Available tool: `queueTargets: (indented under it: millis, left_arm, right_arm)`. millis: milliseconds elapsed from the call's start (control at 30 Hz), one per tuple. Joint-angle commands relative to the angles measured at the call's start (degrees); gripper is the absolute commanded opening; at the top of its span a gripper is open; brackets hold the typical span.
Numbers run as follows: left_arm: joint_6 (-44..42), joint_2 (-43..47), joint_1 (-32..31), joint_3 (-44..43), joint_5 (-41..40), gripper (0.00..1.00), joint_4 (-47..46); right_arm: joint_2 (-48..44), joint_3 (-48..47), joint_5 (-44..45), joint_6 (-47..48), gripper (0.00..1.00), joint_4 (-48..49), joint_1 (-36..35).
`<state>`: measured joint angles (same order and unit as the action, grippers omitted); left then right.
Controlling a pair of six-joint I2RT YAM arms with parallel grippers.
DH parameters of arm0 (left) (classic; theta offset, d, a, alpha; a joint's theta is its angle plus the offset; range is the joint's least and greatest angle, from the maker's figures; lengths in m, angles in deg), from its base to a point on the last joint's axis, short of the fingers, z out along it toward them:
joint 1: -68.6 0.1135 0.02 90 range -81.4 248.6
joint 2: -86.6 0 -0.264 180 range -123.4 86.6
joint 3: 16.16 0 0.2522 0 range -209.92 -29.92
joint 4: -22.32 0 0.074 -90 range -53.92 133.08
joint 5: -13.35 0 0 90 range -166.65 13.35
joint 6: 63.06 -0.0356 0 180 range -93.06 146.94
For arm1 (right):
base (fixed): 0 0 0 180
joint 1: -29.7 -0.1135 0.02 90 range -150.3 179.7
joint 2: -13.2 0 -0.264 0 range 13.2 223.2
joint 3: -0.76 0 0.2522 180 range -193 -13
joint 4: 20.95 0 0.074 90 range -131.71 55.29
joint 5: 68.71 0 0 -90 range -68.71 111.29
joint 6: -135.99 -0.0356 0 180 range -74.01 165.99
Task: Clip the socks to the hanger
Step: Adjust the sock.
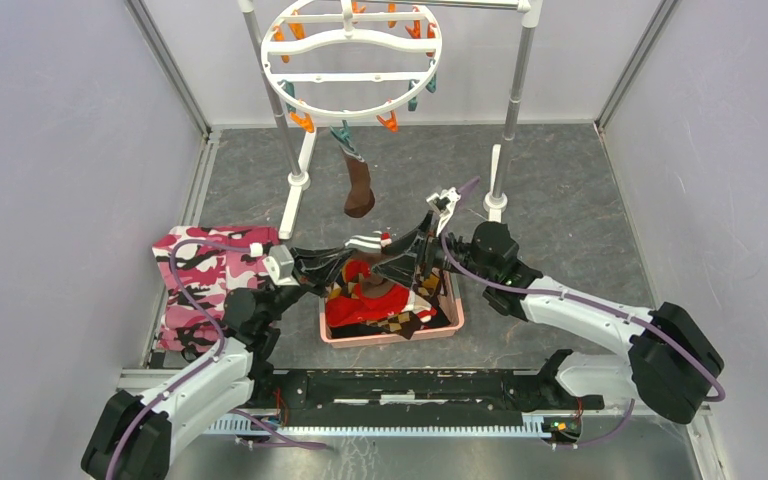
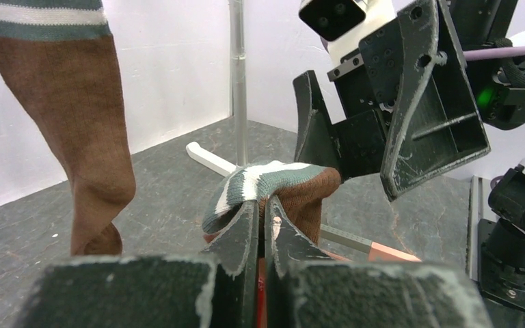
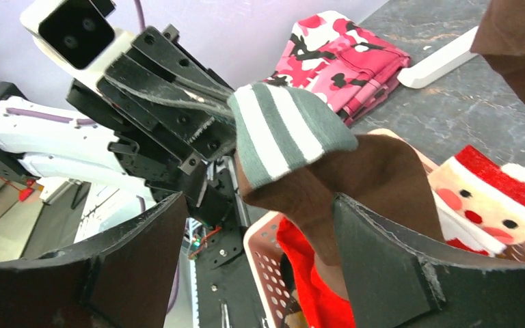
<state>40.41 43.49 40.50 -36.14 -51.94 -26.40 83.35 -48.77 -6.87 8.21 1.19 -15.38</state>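
The hanger [image 1: 350,62], a white ring with orange and teal clips, hangs at the back. One brown sock [image 1: 358,187] dangles from a front clip and also shows as the hanging sock [image 2: 90,137] in the left wrist view. My left gripper [image 2: 263,208] is shut on the striped cuff of the second sock [image 2: 273,183] and holds it above the basket. My right gripper [image 3: 260,232] is open, one finger on each side of that sock's brown leg [image 3: 376,181], the right finger [image 3: 396,266] against the fabric. From above, the left gripper [image 1: 360,252] and right gripper [image 1: 392,262] meet over the basket.
A pink basket [image 1: 450,322] under the grippers holds a red Santa sock [image 3: 492,198] and argyle socks [image 1: 400,322]. A pink camouflage cloth [image 1: 205,280] lies to the left. The white pole rack [image 1: 513,100] carries the hanger, with its feet on the grey floor.
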Motion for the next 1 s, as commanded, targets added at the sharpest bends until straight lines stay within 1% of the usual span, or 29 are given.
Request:
queueTargets:
  millis: [0, 133, 300, 400, 467, 500, 533, 600, 700, 733, 833, 900, 933, 967]
  left_arm:
    - [-3.35, 0.10, -0.47, -1.58, 1.50, 0.02, -2.24]
    - [-3.36, -0.92, -0.93, -1.94, 2.19, 0.02, -1.87]
    - [-3.60, -1.42, -1.46, -2.17, 2.45, 0.02, -1.11]
    - [-3.72, -1.07, -1.78, -2.24, 2.18, 0.02, -0.22]
    - [-3.47, -0.80, -1.91, -2.37, 1.84, 0.02, 0.63]
    - [-3.07, -0.71, -1.88, -2.46, 1.53, 0.02, 1.12]
    - [-2.29, -0.62, -1.89, -2.60, 1.19, 0.04, 1.62]
    - [0.82, -0.17, -1.87, -2.95, -0.05, 0.16, 3.43]
    - [7.72, 1.46, -1.87, -2.73, -3.94, 0.44, 6.75]
    - [10.27, 2.30, -1.80, -2.67, -4.70, 0.52, 8.12]
    - [16.20, 5.47, -1.79, -3.48, -5.04, 0.69, 14.64]
    - [19.41, 7.56, -1.79, -4.23, -4.24, 0.80, 18.29]
    - [20.86, 8.56, -1.83, -4.64, -3.54, 0.84, 19.41]
    - [22.36, 9.32, -1.79, -5.00, -3.06, 0.86, 20.17]
  right_arm:
    - [0.79, -3.96, -1.11, -2.97, 0.81, 5.52, -0.92]
    - [2.90, -5.78, -1.26, -3.61, 0.75, 6.05, -1.49]
    - [5.45, -7.38, -1.31, -4.74, 0.58, 6.97, -2.03]
    - [5.28, -7.48, 0.77, -2.92, 0.38, 5.12, -2.11]
    - [4.94, -7.39, 1.54, -1.57, 0.14, 4.17, -2.12]
    - [4.71, -7.31, 2.19, -0.83, 0.06, 3.73, -2.11]
    - [4.21, -7.13, 2.99, 0.57, 0.01, 2.83, -2.19]
    - [2.76, -6.39, 4.97, 3.44, 0.00, 1.58, -2.29]
    - [-0.58, -5.58, 7.76, 10.55, 0.00, -1.60, -2.23]
    - [-1.87, -5.29, 8.80, 14.54, 0.00, -2.94, -2.28]
    - [-6.15, -4.36, 11.50, 25.59, 0.00, -7.63, -2.29]
    - [-8.02, -4.14, 10.94, 33.49, 0.00, -10.43, -2.28]
    - [-8.88, -3.85, 10.39, 36.74, 0.00, -11.60, -2.30]
    - [-9.29, -3.46, 9.13, 40.76, 0.00, -12.23, -2.29]
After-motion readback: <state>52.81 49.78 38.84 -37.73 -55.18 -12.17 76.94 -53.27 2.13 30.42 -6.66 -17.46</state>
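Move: My left hand still pinches the brown sock, with its striped cuff some 3 cm to that hand's right and 1 cm ahead. From my open right hand the cuff lies about 5 cm left, 1 cm ahead and 2 cm up. From the right hand, the already clipped sock hangs about 13 cm ahead, 8 cm left and 3 cm up, and the pink basket's middle sits around 2 cm back, 1 cm left and 20 cm below. I slide my right hand left and up, about 2.5 cm each way, so its open fingers take in the striped cuff, then shut them to pinch it. My left hand keeps its hold while easing about 1 cm right and down, then opens wide and lets go. With the cuff gripped, my right hand draws back right some 4 cm and rises, rolling about 25 degrees. ##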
